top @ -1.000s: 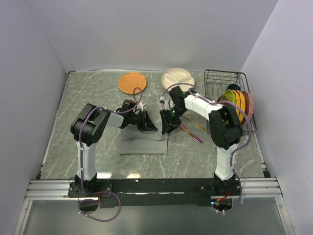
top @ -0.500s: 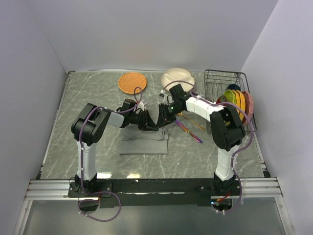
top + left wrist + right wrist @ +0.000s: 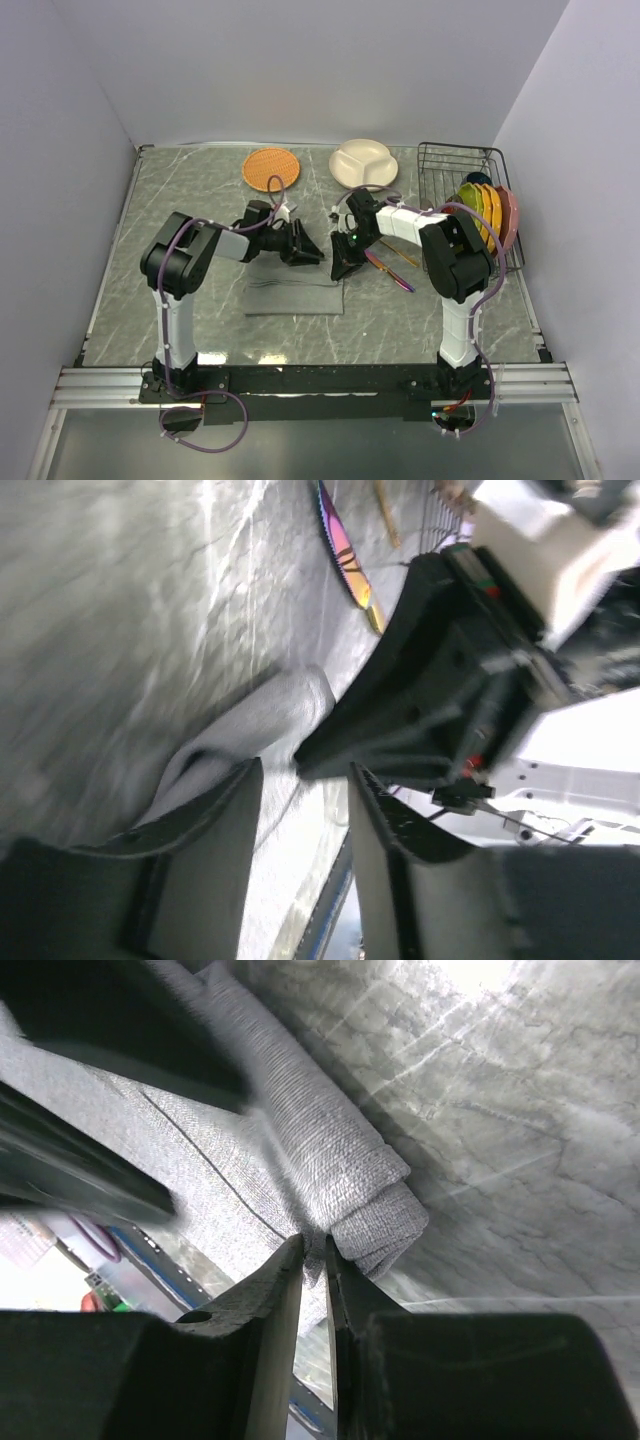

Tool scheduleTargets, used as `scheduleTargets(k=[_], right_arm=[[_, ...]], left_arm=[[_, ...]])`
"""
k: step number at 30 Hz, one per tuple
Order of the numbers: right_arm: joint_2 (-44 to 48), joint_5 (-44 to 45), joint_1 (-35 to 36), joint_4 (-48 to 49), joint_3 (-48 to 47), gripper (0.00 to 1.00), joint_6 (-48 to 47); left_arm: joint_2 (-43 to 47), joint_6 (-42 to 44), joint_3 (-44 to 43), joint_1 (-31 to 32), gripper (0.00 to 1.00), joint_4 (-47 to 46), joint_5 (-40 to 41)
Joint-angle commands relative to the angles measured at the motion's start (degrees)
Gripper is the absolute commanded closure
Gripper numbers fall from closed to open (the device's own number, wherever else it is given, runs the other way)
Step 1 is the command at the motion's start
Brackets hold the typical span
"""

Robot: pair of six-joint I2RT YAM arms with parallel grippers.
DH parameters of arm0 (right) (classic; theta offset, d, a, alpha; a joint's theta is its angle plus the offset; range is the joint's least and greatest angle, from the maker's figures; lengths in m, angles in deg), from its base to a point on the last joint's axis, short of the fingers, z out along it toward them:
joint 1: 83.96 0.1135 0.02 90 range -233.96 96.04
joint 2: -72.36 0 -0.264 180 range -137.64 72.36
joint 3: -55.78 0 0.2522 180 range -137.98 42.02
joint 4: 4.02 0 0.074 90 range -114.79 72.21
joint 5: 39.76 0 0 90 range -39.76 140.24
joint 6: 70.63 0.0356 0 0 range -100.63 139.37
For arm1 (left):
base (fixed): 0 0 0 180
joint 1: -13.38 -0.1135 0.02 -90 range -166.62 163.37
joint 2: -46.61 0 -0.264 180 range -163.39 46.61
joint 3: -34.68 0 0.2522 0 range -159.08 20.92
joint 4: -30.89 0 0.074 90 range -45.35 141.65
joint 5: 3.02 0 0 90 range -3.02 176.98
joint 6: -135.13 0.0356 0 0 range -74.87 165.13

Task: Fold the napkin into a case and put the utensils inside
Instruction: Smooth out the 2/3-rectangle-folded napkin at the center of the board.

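Observation:
The grey napkin [image 3: 290,294] lies folded into an oblong on the marble table between my two arms, with a rolled fold along its far edge [image 3: 330,1160]. My right gripper [image 3: 341,270] is at the napkin's right end. In the right wrist view its fingertips [image 3: 314,1242] are nearly shut at the rolled edge of the cloth. My left gripper [image 3: 307,254] hovers over the far edge, jaws apart [image 3: 305,770], with one finger [image 3: 215,860] beside the cloth [image 3: 250,720]. The purple knife [image 3: 392,272] and the gold spoon [image 3: 403,254] lie just right of the napkin.
An orange woven mat [image 3: 271,168] and a cream divided plate [image 3: 363,162] sit at the back. A black wire rack [image 3: 450,150] holding coloured plates [image 3: 490,210] stands at the right. The two grippers are very close together.
My left gripper has opened and let go of the cloth. My right gripper swung toward the left one, then back down, and is closing on the napkin's right end.

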Motion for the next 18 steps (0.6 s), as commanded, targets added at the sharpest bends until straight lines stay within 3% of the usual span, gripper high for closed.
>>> scheduleTargets(k=[1,6,11,16,18], right_arm=[[-1.52,5.69,0.17,-3.06,-0.54,0.78,-2.48],[-1.17,5.69,0.17,-3.41,-0.27,0.80,-3.10],[-1.61,7.09,0.17,-3.58,-0.10,0.80,-3.89],[-2.40,8.50,0.26,-3.76,0.08,0.81,-3.89],[-2.31,9.55,0.26,-3.50,0.34,0.82,-3.98]], left_arm=[[6.15,-3.67,3.62,-4.12,0.58,-6.08,-3.77],[8.62,-2.89,9.41,-8.78,0.73,-5.11,-7.82],[5.82,6.95,11.53,-12.29,0.81,3.33,-5.72],[-3.24,10.13,10.66,-15.55,0.78,3.95,-7.38],[-2.29,9.17,11.27,-16.87,0.69,2.55,-9.31]])
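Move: The folded napkin's middle lies about 6 cm to the left of the left hand, 5 cm back and 4 cm below; the knife is about 14 cm to this hand's right and 3 cm back. The orange mat stands some 20 cm ahead and 11 cm left, the divided plate 21 cm ahead and 10 cm right. The right fingertips are already on the napkin's right end, with its middle about 9 cm to that hand's left and 1 cm back. From just above the napkin's right end, the left hand swings left along the far fold by about 9 cm in a low arc, first rising some 2 cm and then dropping about 5 cm towards the middle of the fold, its fingers drawing from half open to about a quarter open. The right hand holds nearly still, its almost closed fingertips staying at the crease of the napkin's right end, while the left comes down with its fingers still pointing right and gently downward. ##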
